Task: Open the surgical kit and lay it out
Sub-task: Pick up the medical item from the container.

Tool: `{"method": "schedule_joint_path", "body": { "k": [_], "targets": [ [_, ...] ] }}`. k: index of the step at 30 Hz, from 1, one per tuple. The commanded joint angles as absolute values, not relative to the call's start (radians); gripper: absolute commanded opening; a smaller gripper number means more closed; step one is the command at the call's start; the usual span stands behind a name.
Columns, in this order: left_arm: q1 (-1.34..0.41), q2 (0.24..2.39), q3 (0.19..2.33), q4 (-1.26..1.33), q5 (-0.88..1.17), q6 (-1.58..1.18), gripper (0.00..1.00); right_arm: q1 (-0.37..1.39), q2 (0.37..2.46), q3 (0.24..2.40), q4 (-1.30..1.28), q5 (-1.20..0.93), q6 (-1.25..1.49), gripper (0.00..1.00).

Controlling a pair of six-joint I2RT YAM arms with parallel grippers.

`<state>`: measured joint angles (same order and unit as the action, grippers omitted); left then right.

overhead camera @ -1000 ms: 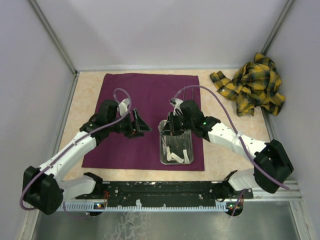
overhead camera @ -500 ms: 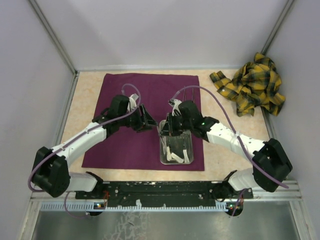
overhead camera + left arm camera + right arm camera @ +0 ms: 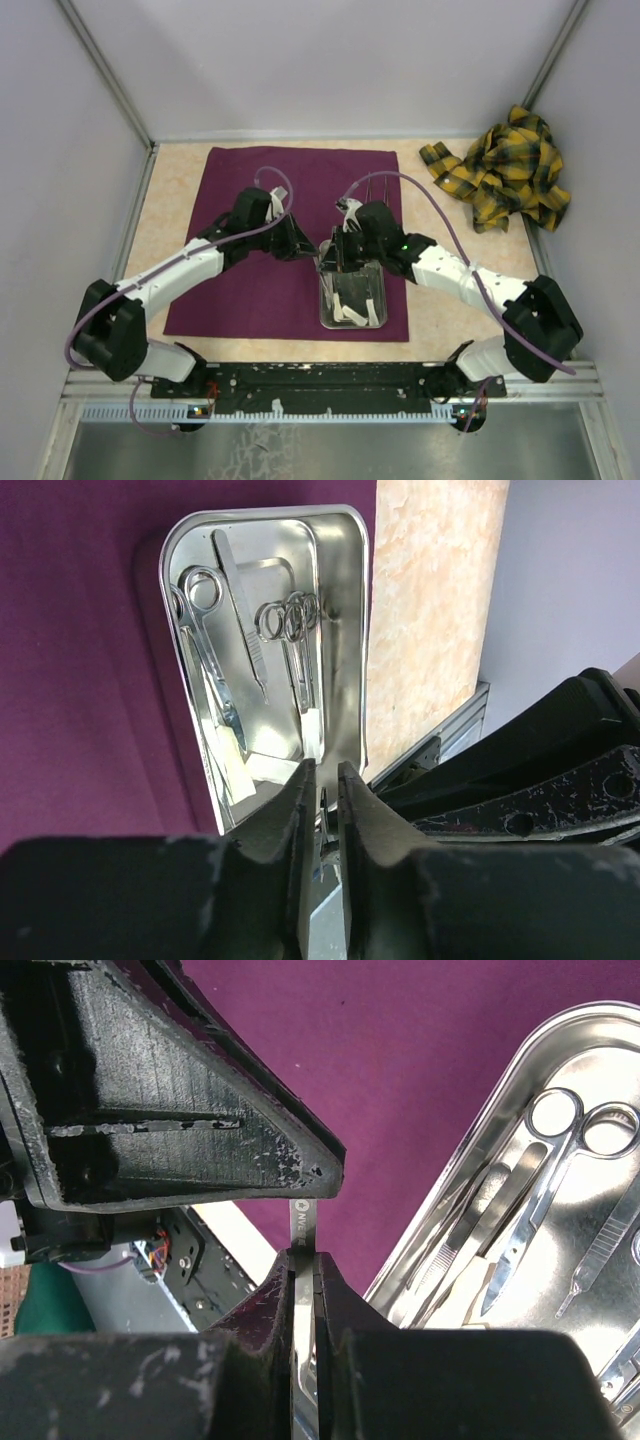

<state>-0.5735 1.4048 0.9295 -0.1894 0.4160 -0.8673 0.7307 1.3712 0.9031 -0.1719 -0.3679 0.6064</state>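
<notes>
The dark purple cloth (image 3: 255,190) lies spread flat, with the shiny steel tray (image 3: 322,300) on its near right part. The tray (image 3: 364,630) holds scissors (image 3: 200,605), other thin steel tools and white pieces (image 3: 350,312). My right gripper (image 3: 336,258) hangs over the tray's far end, shut on a flat steel forceps strip (image 3: 303,1222) that sticks up from its jaws. My left gripper (image 3: 308,250) has reached in beside it. Its jaws (image 3: 322,768) stand a narrow gap apart around the thin metal end, with light still showing beside the metal.
A crumpled yellow-and-black plaid cloth (image 3: 505,170) lies at the back right corner. Grey walls close in the beige table on three sides. The black base rail (image 3: 330,380) runs along the near edge.
My left arm has swung right, up to the right gripper, and its jaws have narrowed from wide open to a slim gap. The right arm and the tray have stayed put.
</notes>
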Motion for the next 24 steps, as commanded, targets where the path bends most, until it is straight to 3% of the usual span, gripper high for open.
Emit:
{"method": "schedule_joint_path", "body": {
  "k": [1, 4, 12, 18, 24],
  "targets": [
    [-0.588, 1.420, 0.973, -0.182, 0.394, -0.858, 0.15, 0.736, 1.374, 0.931, -0.125, -0.363, 0.606, 0.00],
    [-0.594, 1.436, 0.989, -0.196, 0.387, -0.851, 0.00, 0.737, 1.374, 0.931, -0.124, -0.358, 0.607, 0.00],
    [-0.601, 1.474, 1.037, -0.225, 0.359, -0.836, 0.00, 0.735, 1.373, 0.942, -0.141, -0.341, 0.612, 0.01],
    [-0.601, 1.582, 1.176, -0.284, 0.330, -0.782, 0.00, 0.682, 1.308, 0.955, -0.231, -0.316, 0.596, 0.33],
    [-0.602, 1.775, 1.428, -0.397, 0.268, -0.695, 0.00, 0.566, 1.175, 0.956, -0.367, -0.300, 0.568, 0.42]
  ]
}}
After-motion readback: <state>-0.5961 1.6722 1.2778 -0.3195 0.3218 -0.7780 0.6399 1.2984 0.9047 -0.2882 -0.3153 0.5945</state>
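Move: The medical item is already held at one end by the shut right fingers, its middle about 2 cm to their left and 1 cm ahead. Its free end lies between the left fingers, which are still slightly open, with its middle some 3 cm right, 2 cm back and 1 cm below them. From the left hand, the tray's middle lies about 8 cm back, 9 cm right and 13 cm down, and the tools laid on the cloth roughly 14 cm ahead, 15 cm right and 14 cm down. Shut the left fingers on the free end of the medical item while the right hand keeps its pinch almost still. Then open the right fingers a little under halfway and draw that hand about 4 cm right, as the left gripper carries the item some 6 cm forward and 3 cm right, over the tray's far end. ##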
